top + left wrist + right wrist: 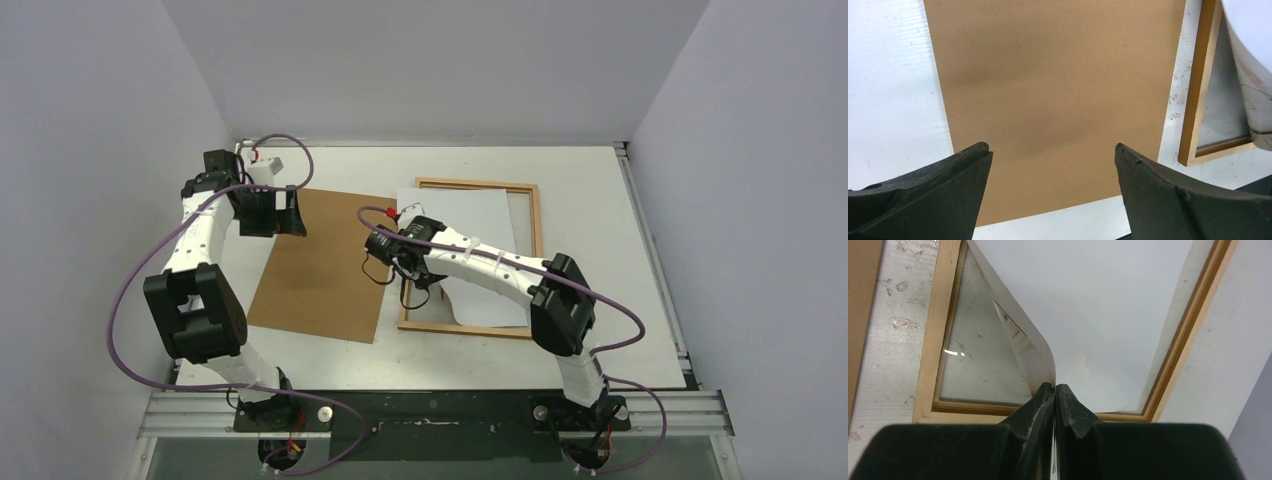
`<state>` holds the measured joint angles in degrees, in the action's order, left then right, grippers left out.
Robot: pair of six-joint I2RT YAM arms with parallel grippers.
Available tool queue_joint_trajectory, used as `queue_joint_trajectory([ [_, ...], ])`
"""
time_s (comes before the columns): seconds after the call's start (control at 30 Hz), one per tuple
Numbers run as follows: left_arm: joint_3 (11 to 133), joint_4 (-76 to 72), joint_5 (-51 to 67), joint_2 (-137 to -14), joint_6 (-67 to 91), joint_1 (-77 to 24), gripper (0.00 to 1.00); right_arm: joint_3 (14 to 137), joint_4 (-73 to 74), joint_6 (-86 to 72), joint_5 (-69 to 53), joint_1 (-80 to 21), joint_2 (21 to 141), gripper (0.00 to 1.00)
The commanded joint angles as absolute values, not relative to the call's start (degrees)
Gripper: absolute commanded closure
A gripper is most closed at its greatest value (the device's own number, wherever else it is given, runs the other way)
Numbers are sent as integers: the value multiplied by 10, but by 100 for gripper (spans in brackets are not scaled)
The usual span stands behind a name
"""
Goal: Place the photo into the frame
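The frame [536,250] of orange-brown wood lies flat at the middle right of the table, with glass [978,365] inside its moulding [930,360]. The photo [465,225] rests on it with its white back up and a little askew, its far left corner over the rail. My right gripper [437,298] is shut on the photo's left edge, which curls up from the glass. In the right wrist view its jaws [1054,386] pinch the sheet [1088,305]. My left gripper [285,212] hangs open and holds nothing, above the far left of the brown sheet.
A plain brown fibreboard backing sheet [325,265] lies flat just left of the frame. In the left wrist view it [1058,85] fills most of the picture between my open fingertips [1050,146], with the frame [1200,75] and the curled photo [1248,50] at right. White walls enclose three sides.
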<state>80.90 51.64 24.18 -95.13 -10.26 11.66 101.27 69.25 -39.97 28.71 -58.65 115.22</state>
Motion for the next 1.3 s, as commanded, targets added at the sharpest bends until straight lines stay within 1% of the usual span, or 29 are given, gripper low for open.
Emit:
queue_joint_trajectory([
  [0.0,819,503,258,-932,-110,116,7,1046,724,-423,327,-585,1067,95],
  [0.07,818,500,261,-932,-107,116,7,1071,737,-421,327,-587,1062,95],
  [0.23,811,495,268,-930,-100,110,8,1137,801,-429,365,-601,1099,95],
  [0.33,808,491,268,-929,-98,104,8,1118,802,-431,376,-588,1078,95],
  [0.47,810,491,269,-935,-96,93,8,1086,802,-434,394,-556,1038,95],
  [0.73,826,505,264,-937,-98,76,8,1066,803,-421,408,-481,967,95],
  [1.1,838,515,252,-925,-91,50,8,1103,803,-341,383,-377,883,95],
  [1.27,846,523,245,-923,-91,43,8,1142,804,-286,377,-315,863,95],
])
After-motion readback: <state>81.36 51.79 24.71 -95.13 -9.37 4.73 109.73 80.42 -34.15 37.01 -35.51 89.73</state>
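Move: The right hand, with the photo's edge still pinched, has the wooden frame's middle about 8 cm to its right, 4 cm ahead and 8 cm below. The frame's right rail is some 19 cm to its right and 4 cm ahead, and the brown board about 23 cm to its left and 3 cm ahead. From the open left hand, the frame's middle lies roughly 38 cm right, 7 cm back and 12 cm below. Lifting the pinched photo about 20 cm, the right hand swings it equally rightward over the frame; left eases right. ##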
